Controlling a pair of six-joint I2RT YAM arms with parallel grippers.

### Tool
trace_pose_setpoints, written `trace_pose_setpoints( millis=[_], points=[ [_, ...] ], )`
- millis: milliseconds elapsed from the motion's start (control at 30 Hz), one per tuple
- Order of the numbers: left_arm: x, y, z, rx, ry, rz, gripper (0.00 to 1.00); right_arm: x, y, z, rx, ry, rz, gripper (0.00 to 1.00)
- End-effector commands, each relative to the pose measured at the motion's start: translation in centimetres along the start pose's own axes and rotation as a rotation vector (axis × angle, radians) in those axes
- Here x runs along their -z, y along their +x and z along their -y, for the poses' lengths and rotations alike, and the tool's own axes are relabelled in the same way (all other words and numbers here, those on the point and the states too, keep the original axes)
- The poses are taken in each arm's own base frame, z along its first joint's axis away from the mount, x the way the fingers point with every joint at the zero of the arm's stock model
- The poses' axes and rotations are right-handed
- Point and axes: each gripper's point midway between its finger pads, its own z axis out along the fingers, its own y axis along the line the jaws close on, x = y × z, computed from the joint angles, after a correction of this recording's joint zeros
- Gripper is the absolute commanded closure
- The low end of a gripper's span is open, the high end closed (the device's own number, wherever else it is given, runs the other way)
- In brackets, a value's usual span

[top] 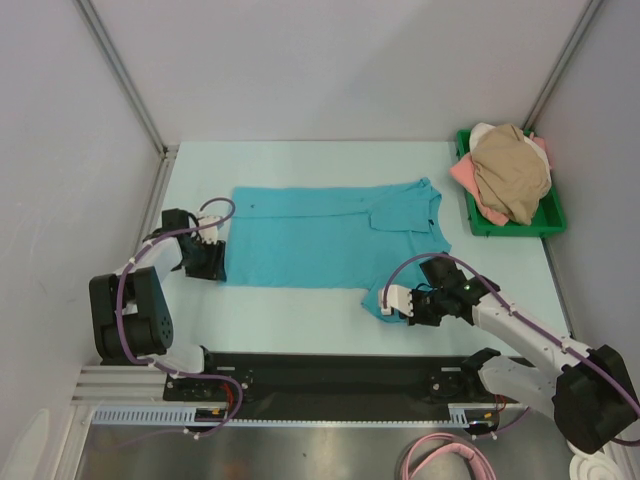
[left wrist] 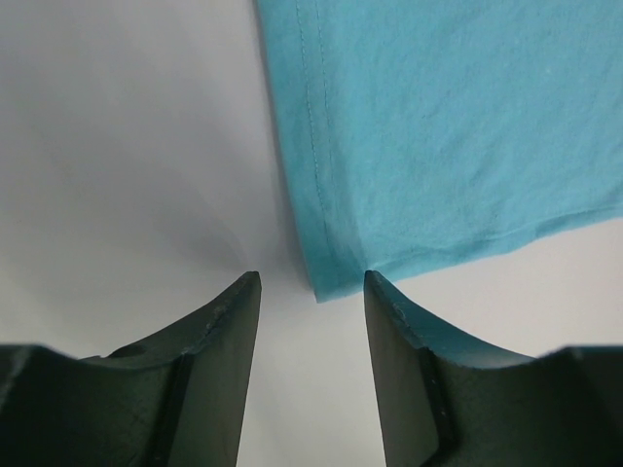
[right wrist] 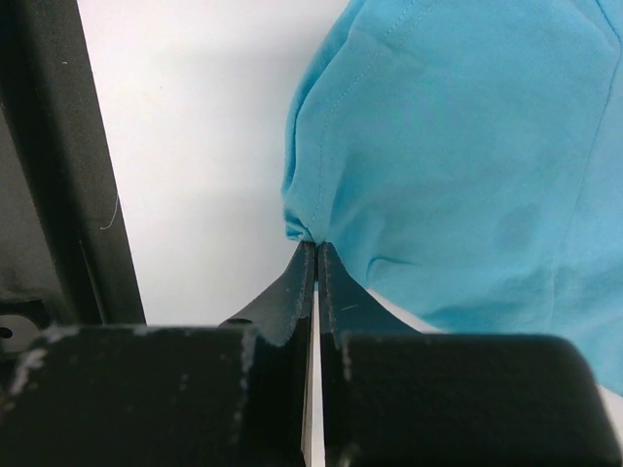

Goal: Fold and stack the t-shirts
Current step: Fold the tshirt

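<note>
A teal t-shirt [top: 320, 235] with a small collar lies spread flat across the middle of the table. My left gripper [top: 212, 260] sits at its near left hem corner. In the left wrist view the jaws [left wrist: 311, 277] stand open, and the corner of the teal cloth [left wrist: 448, 146] lies just ahead of the fingertips, touching neither. My right gripper [top: 388, 303] is at the near sleeve. It is shut, with a fold of the teal cloth [right wrist: 458, 165] pinched at its fingertips [right wrist: 318, 243]. Other t-shirts, tan [top: 512, 170], pink [top: 465, 178] and white [top: 482, 130], lie heaped at the back right.
The heap of shirts rests in a green plastic tray [top: 510, 228] by the right wall. Grey walls close in the table on the left, back and right. A black rail [top: 330, 372] runs along the near edge between the arm bases.
</note>
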Motion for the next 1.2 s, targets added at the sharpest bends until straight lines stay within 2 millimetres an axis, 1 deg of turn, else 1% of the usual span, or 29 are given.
trace_pose_setpoints(
  millis=[0,133,233,267,467,567,667,700,800,833,867,933,967,1000,1100,1167],
  points=[
    [0.9,-0.4,0.3,-0.030,0.024,0.014,0.48,-0.1,-0.2,0.4,-0.006,0.016,0.008,1.00],
    [1.0,0.0,0.4,-0.036,0.031,-0.008,0.48,-0.1,-0.1,0.5,-0.009,0.019,0.006,1.00],
    [0.7,-0.3,0.3,-0.036,0.038,-0.005,0.48,-0.1,-0.2,0.6,-0.011,0.024,0.008,1.00],
    [0.2,-0.1,0.4,-0.032,0.051,-0.019,0.48,-0.1,-0.2,0.7,-0.010,0.025,0.007,1.00],
    [-0.9,-0.3,0.4,-0.022,0.083,-0.035,0.53,-0.1,0.0,0.7,-0.018,0.028,0.000,1.00],
    [-1.2,-0.2,0.6,-0.019,0.097,-0.039,0.58,-0.1,0.1,0.7,-0.021,0.029,0.001,1.00],
    [-1.0,-0.1,0.7,-0.021,0.098,-0.035,0.86,0.0,0.0,0.9,-0.029,0.037,0.004,1.00],
    [-1.0,-0.1,0.6,-0.024,0.092,-0.036,0.99,0.0,0.0,1.0,-0.039,0.042,0.009,1.00],
    [-0.2,-0.3,0.7,-0.037,0.086,-0.021,1.00,0.5,-0.2,1.8,-0.058,0.077,0.020,1.00],
    [0.1,-0.2,0.7,-0.042,0.081,-0.023,1.00,0.8,-0.2,2.1,-0.069,0.096,0.026,1.00],
    [0.7,-0.6,0.7,-0.052,0.069,-0.006,1.00,1.2,-0.2,2.6,-0.082,0.118,0.032,1.00],
    [1.4,-0.8,0.8,-0.060,0.061,0.007,1.00,1.9,-0.5,2.9,-0.103,0.140,0.049,1.00],
    [1.7,-1.0,0.8,-0.068,0.056,0.016,1.00,2.9,-0.7,3.7,-0.112,0.175,0.066,1.00],
    [2.3,-1.4,0.7,-0.076,0.046,0.037,1.00,3.2,-1.0,3.5,-0.122,0.170,0.079,1.00],
    [3.1,-1.7,0.9,-0.093,0.038,0.055,1.00,4.9,-1.5,4.2,-0.146,0.207,0.116,1.00],
    [3.3,-1.5,0.9,-0.102,0.035,0.054,1.00,5.6,-1.8,4.4,-0.160,0.226,0.131,1.00]
  ],
)
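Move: Between the left hand's open fingers lies the t-shirt's near left corner, level with the hand point and about 1 cm below it; the shirt's far left corner is some 27 cm ahead of this hand and 4 cm to its right, also 1 cm below. The right hand already holds the tip of the loose near right end; from it the folded-in flap lies roughly 28 cm ahead, 2 cm left and 3 cm down. Backing off about 1 cm and returning while sinking nearly 1 cm, the left hand shuts its fingers on the near left corner, then lifts it straight up some 3 cm. The right hand keeps its pinch almost still until late, then raises the loose end about 3.5 cm, going 3 cm forward and 2 cm right, the wrist turning clockwise some 10 degrees. ##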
